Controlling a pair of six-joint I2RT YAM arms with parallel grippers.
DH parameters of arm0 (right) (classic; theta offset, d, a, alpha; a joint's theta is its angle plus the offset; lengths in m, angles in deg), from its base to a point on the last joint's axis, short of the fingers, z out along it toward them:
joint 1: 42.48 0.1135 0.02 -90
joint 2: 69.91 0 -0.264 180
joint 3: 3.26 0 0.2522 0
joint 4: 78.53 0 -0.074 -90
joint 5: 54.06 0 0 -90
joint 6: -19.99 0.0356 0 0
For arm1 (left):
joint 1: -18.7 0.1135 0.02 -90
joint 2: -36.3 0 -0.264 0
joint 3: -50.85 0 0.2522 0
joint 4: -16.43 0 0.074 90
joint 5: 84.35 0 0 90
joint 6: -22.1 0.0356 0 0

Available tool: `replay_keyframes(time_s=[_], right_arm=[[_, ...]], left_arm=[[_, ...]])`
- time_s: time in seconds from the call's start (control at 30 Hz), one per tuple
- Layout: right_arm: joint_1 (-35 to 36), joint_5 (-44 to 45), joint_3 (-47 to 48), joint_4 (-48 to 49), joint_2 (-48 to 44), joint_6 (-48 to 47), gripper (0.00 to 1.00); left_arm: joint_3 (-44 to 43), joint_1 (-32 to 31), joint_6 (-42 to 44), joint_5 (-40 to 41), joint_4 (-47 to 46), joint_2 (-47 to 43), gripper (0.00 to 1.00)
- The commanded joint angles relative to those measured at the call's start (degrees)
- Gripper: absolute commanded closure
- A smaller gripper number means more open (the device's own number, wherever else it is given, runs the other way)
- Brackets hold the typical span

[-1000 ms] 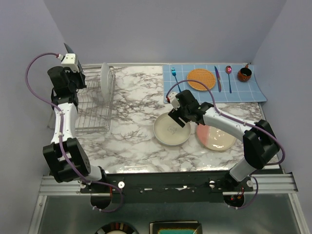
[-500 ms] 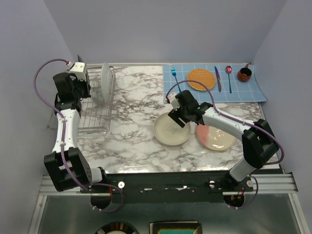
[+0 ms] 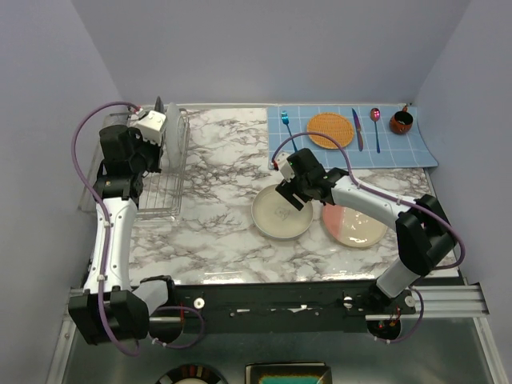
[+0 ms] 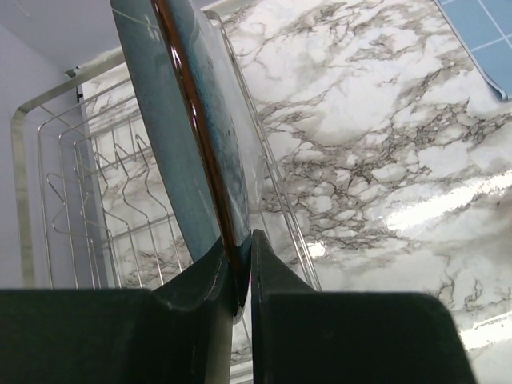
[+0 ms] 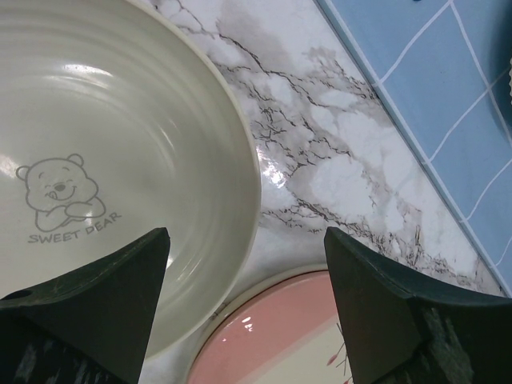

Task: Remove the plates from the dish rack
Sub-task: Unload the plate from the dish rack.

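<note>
The silver wire dish rack (image 3: 152,188) stands at the left; it also shows in the left wrist view (image 4: 96,200). The teal plate with a red rim (image 4: 196,120) is held over it, seen as a dark edge from above. My left gripper (image 3: 157,128) is shut on that plate's rim, its fingers (image 4: 212,280) pinching the edge. The cream plate (image 3: 282,213) lies flat on the marble; it bears a bear drawing (image 5: 96,160). The pink and cream plate (image 3: 354,226) lies to its right (image 5: 320,336). My right gripper (image 3: 294,192) is open and empty over the gap between them.
A blue grid mat (image 3: 352,138) at the back right holds an orange woven disc (image 3: 330,130), a fork (image 3: 286,128), a knife (image 3: 357,128), a spoon (image 3: 376,124) and a dark cup (image 3: 401,122). White marble table (image 3: 224,160) lies between rack and plates.
My left arm has swung right and forward over the rack, carrying the teal plate along with it. The right arm has barely moved.
</note>
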Motion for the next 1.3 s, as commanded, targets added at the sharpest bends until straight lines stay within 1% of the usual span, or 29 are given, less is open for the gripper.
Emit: replay_keyframes(time_s=[0.0, 0.17, 0.33, 0.47, 0.63, 0.8, 0.87, 1.03, 1.13, 1.17, 1.2, 1.27], right_arm=[[-0.2, 0.51, 0.94, -0.21, 1.05, 0.13, 0.13], [-0.2, 1.48, 1.73, 0.23, -0.44, 1.27, 0.13], [-0.2, 1.83, 2.61, 0.68, -3.16, 1.45, 0.13], [-0.2, -2.73, 6.72, -1.69, -4.39, 1.1, 0.13], [-0.2, -4.58, 12.09, -5.56, -3.6, -0.75, 0.13], [-0.12, -11.43, 16.31, -8.72, -2.55, -1.8, 0.13], [-0.11, -15.81, 19.04, -9.52, -1.32, -1.54, 0.13], [0.76, -21.36, 25.28, -12.59, 2.54, -1.27, 0.13], [1.29, -25.32, 30.02, -13.74, 6.41, -0.14, 0.13], [1.21, -27.33, 31.6, -14.26, 9.46, 1.61, 0.13], [1.2, -28.57, 35.88, -16.01, 10.97, 2.49, 0.13], [1.29, -32.42, 40.73, -18.04, 14.84, 5.03, 0.13]], left_arm=[[-5.9, -2.01, 4.45, 3.56, -1.17, -3.67, 1.0], [-7.83, -4.03, 5.94, 5.14, 3.13, -5.96, 1.0], [-9.5, -4.56, 6.82, 5.41, 7.43, -8.42, 1.0], [-10.82, -4.74, 6.82, 4.88, 10.6, -10.0, 1.0], [-10.39, -4.74, 6.65, 4.53, 13.77, -12.28, 1.0], [-8.19, -4.82, 6.73, 4.88, 15.79, -15.27, 1.0], [-6.96, -4.74, 7.0, 4.97, 16.67, -15.97, 1.0], [-6.6, -4.83, 8.58, 6.72, 19.3, -18.78, 1.0], [-7.3, -4.82, 8.49, 7.51, 20.01, -19.84, 1.0], [-7.31, -4.83, 8.49, 7.78, 19.93, -20.11, 1.0], [-7.39, -4.74, 8.4, 8.04, 19.93, -20.28, 1.0], [-7.57, -4.74, 8.23, 9.01, 19.66, -20.81, 1.0]])
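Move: My left hand already holds the dark-rimmed plate clear above the dish rack. The bear plate on the counter lies about 33 cm to its right, 7 back and 25 below. The white plate still in the rack is some 13 cm ahead, 3 right and 16 below. From my open right hand, the held plate is about 42 cm left, 9 ahead and 17 higher; the bear plate is 8 left, 4 back and 8 below, the pink-and-cream plate 13 right, 5 back and 8 below. Keeping the dark-rimmed plate pinched, I draw my left hand straight back about 12 cm from the white plate, rising a few centimetres on the way. After a short wait my empty right hand, fingers open, climbs some 12 cm off the bear plate, then swings about 11 cm left towards the held plate, rolling its left side up and turning counter-clockwise. ##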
